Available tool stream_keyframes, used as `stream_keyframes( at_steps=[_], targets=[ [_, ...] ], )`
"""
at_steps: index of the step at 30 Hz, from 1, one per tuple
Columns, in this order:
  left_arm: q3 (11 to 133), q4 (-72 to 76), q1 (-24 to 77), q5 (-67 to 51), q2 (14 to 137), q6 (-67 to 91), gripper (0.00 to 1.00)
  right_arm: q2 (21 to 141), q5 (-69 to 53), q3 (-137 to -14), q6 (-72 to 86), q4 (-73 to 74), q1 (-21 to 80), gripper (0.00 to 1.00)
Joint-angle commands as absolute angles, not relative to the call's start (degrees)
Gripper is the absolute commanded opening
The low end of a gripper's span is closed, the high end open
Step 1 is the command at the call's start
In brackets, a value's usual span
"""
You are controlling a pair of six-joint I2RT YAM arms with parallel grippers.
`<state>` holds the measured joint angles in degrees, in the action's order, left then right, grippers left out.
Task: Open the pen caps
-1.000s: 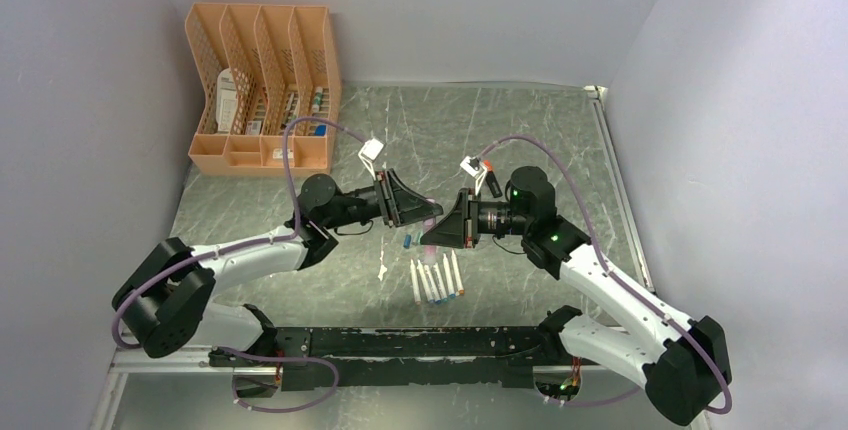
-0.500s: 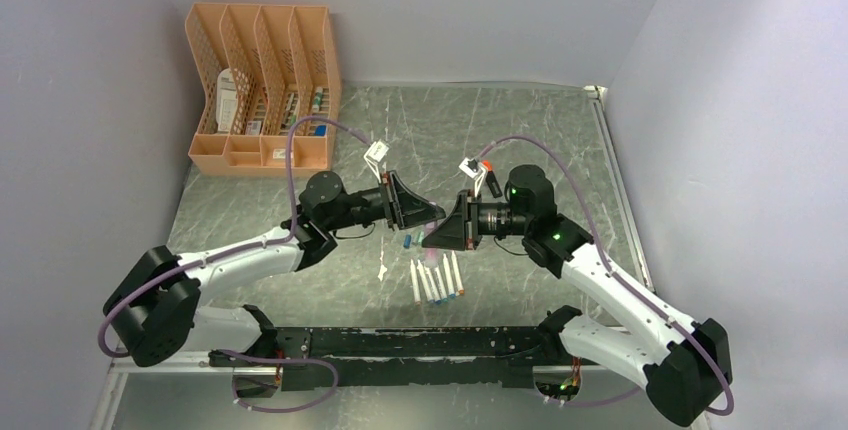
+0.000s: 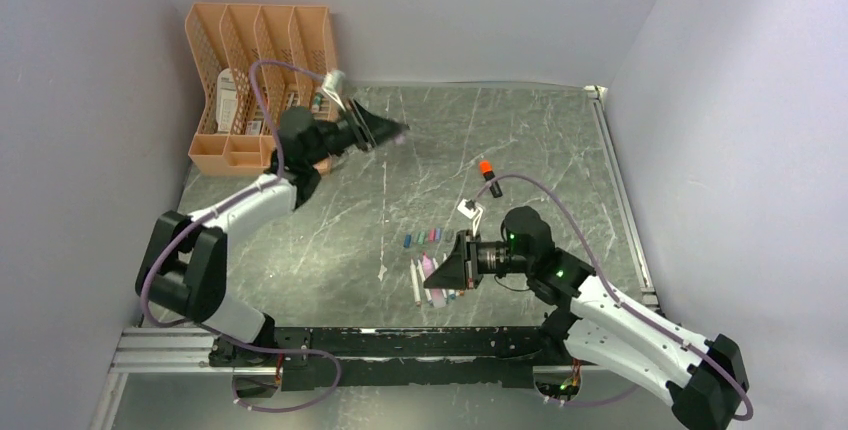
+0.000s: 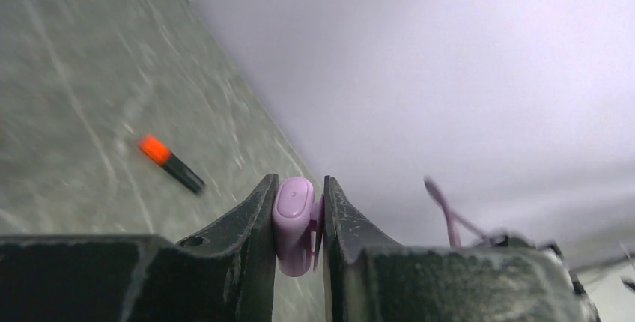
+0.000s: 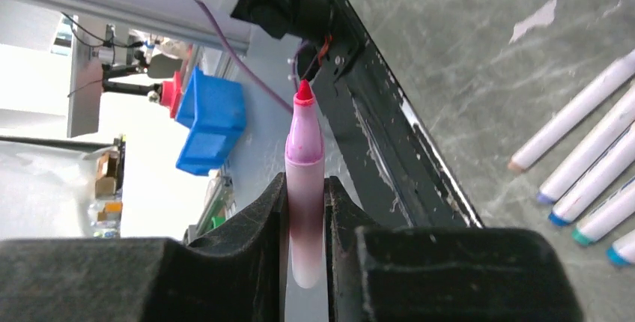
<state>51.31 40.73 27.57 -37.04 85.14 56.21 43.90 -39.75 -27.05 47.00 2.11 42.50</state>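
Note:
My left gripper [image 3: 395, 130] [image 4: 298, 183] is raised at the back left, shut on a pale purple pen cap [image 4: 294, 221]. Low near the front edge, my right gripper [image 3: 432, 268] [image 5: 305, 180] is shut on an uncapped pink pen [image 5: 304, 150] whose red tip points toward the back. Several small loose caps [image 3: 428, 237], blue, teal, pink and grey, lie in a row mid-table. Several white pen barrels [image 3: 437, 285] [image 5: 591, 165] lie side by side beside the right gripper. An orange-capped dark marker [image 3: 485, 167] [image 4: 168, 162] lies farther back.
A peach desk organizer [image 3: 262, 90] stands at the back left, close to the left gripper. A black rail [image 3: 400, 342] runs along the near edge. Walls close in on the left, back and right. A blue bin [image 5: 212, 120] sits beyond the table edge.
The grippers were together mid-table on one pen. The left arm has swung to the back left with the purple cap; the right has drawn back toward the near edge with the bare pen.

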Motion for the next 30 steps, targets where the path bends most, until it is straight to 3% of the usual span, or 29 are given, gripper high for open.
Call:
stream_keyframes(
  at_steps=[1,5,16,30],
  targets=[
    [58.5,43.8,21.7,-37.1,88.2,55.6,0.07,40.9,-37.4,-25.5,51.2,3.8,45.9,0.00],
    [60.3,34.0,21.2,-39.0,87.1,52.8,0.07,42.1,-33.6,-28.1,47.9,9.2,45.9,0.00],
    [43.4,9.2,22.3,-37.1,69.8,45.6,0.07,60.2,-20.9,-36.2,41.4,17.6,46.2,0.00],
    [37.5,7.1,22.6,-36.8,65.5,45.0,0.07,74.1,-8.7,-43.3,45.1,17.8,53.7,0.00]
  ],
)
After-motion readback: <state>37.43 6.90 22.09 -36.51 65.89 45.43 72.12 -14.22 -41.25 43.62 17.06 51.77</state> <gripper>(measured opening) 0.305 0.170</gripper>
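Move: About 5 cm ahead of the right hand, 6 cm to its left and 18 cm below lies bare table beside the row of uncapped pens; that row's middle is 5 cm ahead and 2 cm right, the row of caps 14 cm straight ahead, both equally low. From the left hand the caps lie roughly 9 cm back, 6 cm right and 28 cm down, the black highlighter 3 cm ahead and 19 cm right. Carrying the uncapped pink highlighter, the right hand first eases back slightly, then sinks about 10 cm and swings forward, drifting left late, while its fingers tip some 30 degrees down towards the table beside the pens. The left hand, still pinching the pink cap, finishes a quick forward-left pull, then turns back and comes down towards the caps, fingers tipping down, and slows. ##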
